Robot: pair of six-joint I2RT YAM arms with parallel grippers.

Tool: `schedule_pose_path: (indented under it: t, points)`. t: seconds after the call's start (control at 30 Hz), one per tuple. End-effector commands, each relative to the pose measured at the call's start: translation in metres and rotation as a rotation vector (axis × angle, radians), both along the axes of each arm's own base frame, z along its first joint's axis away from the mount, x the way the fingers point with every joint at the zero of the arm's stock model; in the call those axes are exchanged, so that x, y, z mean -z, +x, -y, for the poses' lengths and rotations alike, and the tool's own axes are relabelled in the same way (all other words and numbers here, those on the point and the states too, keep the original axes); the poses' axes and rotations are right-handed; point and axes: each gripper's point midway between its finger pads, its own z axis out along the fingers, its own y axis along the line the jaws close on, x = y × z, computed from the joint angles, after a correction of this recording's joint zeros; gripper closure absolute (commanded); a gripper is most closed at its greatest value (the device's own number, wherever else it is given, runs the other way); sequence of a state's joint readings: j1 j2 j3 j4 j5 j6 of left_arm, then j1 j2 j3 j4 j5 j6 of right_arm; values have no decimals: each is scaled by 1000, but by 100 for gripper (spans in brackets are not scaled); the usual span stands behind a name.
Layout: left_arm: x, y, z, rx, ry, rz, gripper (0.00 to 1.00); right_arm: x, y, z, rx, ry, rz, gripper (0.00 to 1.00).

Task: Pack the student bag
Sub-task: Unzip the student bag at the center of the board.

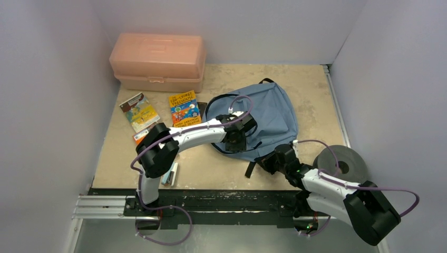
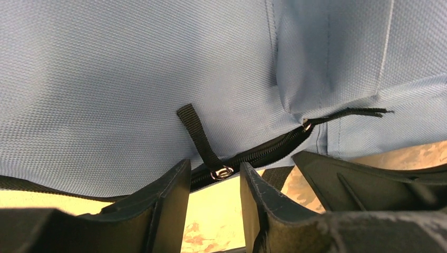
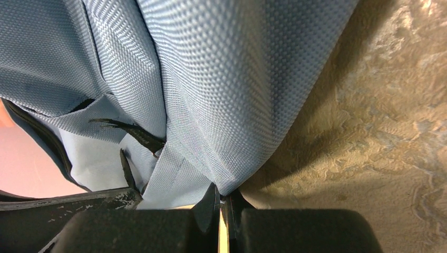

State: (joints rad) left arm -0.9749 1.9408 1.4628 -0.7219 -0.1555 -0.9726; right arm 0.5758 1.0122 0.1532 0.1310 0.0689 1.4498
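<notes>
The student bag (image 1: 274, 113), soft dusty-blue fabric with black straps, lies at the table's middle right. My left gripper (image 1: 235, 141) hovers at the bag's near-left edge. In the left wrist view its fingers stand apart around the metal ring of the zipper pull (image 2: 221, 172), whose black tab (image 2: 196, 132) lies up on the fabric; the left gripper (image 2: 215, 171) does not clamp it. My right gripper (image 1: 266, 161) is at the bag's near edge. Up close, the right gripper (image 3: 224, 196) is shut on a pinched fold of the bag (image 3: 221, 79).
A salmon-pink plastic box (image 1: 158, 60) stands at the back left. Two books (image 1: 138, 112) (image 1: 184, 108) lie in front of it. A grey tape roll (image 1: 341, 164) sits near the right arm. A small item (image 1: 169, 174) lies by the left base.
</notes>
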Motion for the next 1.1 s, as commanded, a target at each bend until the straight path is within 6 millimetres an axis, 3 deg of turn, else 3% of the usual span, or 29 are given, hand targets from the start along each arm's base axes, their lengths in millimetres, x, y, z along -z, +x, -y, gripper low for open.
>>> schedule_pose_path:
  t: [0.0,0.23,0.43,0.63,0.77,0.83,0.97,1.07]
  points:
    - [-11,19,0,-80,1,56,62,16,-4,21,40,-110,-28,100]
    - [-13,31,-5,-105,-7,65,63,16,-4,23,42,-115,-26,100]
    - [5,18,9,-79,-27,1,69,17,-3,23,41,-124,-31,100]
    - [8,8,8,-101,-46,-15,68,19,-3,23,41,-131,-33,100]
    - [9,14,7,-91,-22,8,80,19,-3,23,37,-136,-33,100]
    - [0,22,-1,-104,-1,63,100,19,-3,24,35,-143,-31,100]
    - [-47,38,-20,-119,-33,288,100,16,1,30,34,-192,-4,100]
    - [-68,38,-35,-141,-92,380,100,-2,13,36,27,-240,72,100]
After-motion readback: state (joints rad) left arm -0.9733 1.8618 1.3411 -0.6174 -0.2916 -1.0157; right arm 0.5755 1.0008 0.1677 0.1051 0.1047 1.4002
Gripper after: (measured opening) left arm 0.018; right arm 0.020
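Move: The black zip pull at the bag's near edge lies just ahead of the left hand's parted fingertips, about 1 cm farther out and 2 cm below. The second zip pull is some 5 cm to its right and 2 cm farther out. The bag corner in the right gripper is about 8 cm right of the left hand and 2 cm back; the loose strap lies 5 cm right, 6 cm back. From the right hand, the left pull is about 8 cm left and 2 cm ahead. The left zip pull's tab is pinched by the left hand, which eases about 2 cm forward, settles back and down roughly 1 cm over it, and shuts its part-open fingers. It then starts drawing the tab left and up, nearly 2 cm, away from the second pull. The closed right gripper stays put and keeps its pinch on the bag corner. ##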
